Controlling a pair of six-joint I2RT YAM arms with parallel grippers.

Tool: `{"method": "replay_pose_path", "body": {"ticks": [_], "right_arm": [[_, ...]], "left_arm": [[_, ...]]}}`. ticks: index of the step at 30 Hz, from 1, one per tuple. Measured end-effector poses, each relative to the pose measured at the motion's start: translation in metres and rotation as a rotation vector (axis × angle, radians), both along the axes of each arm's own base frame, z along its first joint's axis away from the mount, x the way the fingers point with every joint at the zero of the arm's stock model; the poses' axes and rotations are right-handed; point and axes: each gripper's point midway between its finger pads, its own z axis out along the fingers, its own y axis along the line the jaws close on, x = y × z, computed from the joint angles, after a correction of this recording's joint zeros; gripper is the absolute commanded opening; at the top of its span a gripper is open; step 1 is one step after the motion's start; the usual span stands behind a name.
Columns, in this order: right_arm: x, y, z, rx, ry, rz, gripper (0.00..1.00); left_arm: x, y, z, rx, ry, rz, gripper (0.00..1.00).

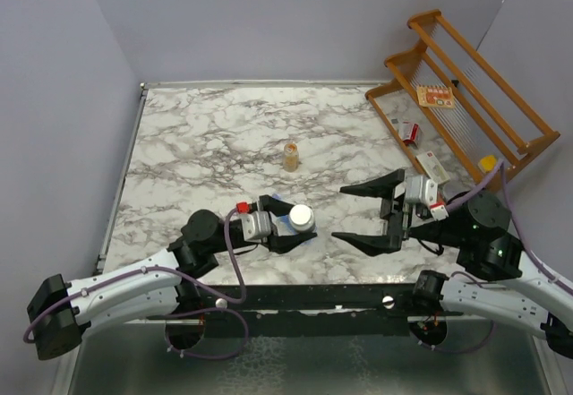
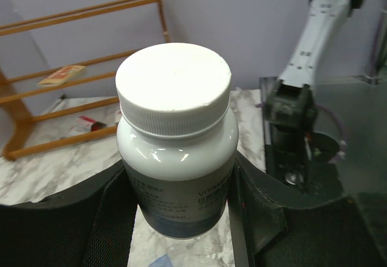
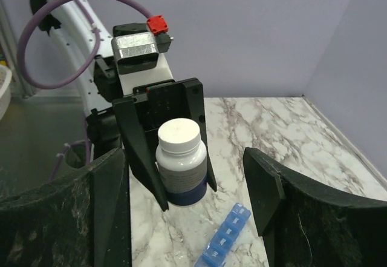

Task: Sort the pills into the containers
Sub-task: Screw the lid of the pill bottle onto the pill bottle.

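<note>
A white bottle with a white cap [image 3: 180,161] stands upright between the fingers of my left gripper [image 1: 297,227], which is shut on its body [image 2: 175,176]. The bottle is clear of the marble. The containers [image 3: 227,238], a blue translucent strip of lidded compartments, lie on the marble below the bottle, lids closed. My right gripper [image 1: 338,211] is open and faces the bottle from the right, with its fingers [image 3: 266,188] apart and short of the bottle. The pills are out of view.
A small amber bottle [image 1: 292,155] stands alone mid-table. A wooden rack [image 1: 466,99] with small packets leans in the back right corner. Grey walls close the table on the left, back and right.
</note>
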Motion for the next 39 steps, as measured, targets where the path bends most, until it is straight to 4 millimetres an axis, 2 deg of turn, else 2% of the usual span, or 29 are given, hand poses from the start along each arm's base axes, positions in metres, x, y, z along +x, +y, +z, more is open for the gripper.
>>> {"method": "replay_pose_path", "body": {"ticks": [6,13,22,26,32,39], "right_arm": [[-0.020,0.006,-0.010,-0.035,-0.009,0.123,0.77],[-0.032,0.022,-0.033,-0.101,0.019,0.239,0.67],[-0.041,0.037,-0.053,-0.143,0.050,0.338,0.62],[-0.044,0.041,-0.052,-0.137,0.045,0.366,0.61],[-0.047,0.045,-0.051,-0.130,0.042,0.398,0.54],[-0.047,0.048,-0.053,-0.131,0.042,0.408,0.54]], "left_arm": [[-0.041,-0.004,-0.011,0.052,0.007,-0.226,0.00],[-0.059,-0.007,-0.018,0.086,0.022,-0.341,0.00],[-0.065,-0.011,-0.021,0.106,0.033,-0.394,0.00],[-0.066,-0.012,-0.022,0.111,0.036,-0.400,0.00],[-0.066,-0.013,-0.022,0.113,0.037,-0.401,0.00],[-0.067,-0.012,-0.023,0.115,0.035,-0.410,0.00]]}}
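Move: The lid, sitting on the white pill bottle that the left hand already holds, lies about 9 cm to the left of the right hand, 2 cm ahead and 5 cm lower; from the left hand it is straight up, roughly 4 cm. The blue pill organizer lies on the table some 14 cm ahead of the left hand, 2 cm to its left and 28 cm below; the amber bottle stands about 30 cm ahead of that hand, also 2 cm left. Drawing back and then swinging left and down, about 5 cm each way, the right hand comes in over the lid, turning counter-clockwise some 25 degrees while its open fingers narrow partway to straddle it. The left hand, keeping its grip on the pill bottle, pulls back about 6.5 cm and sinks a little, turning clockwise about as much, then holds nearly still; contact with the lid can't be seen. ##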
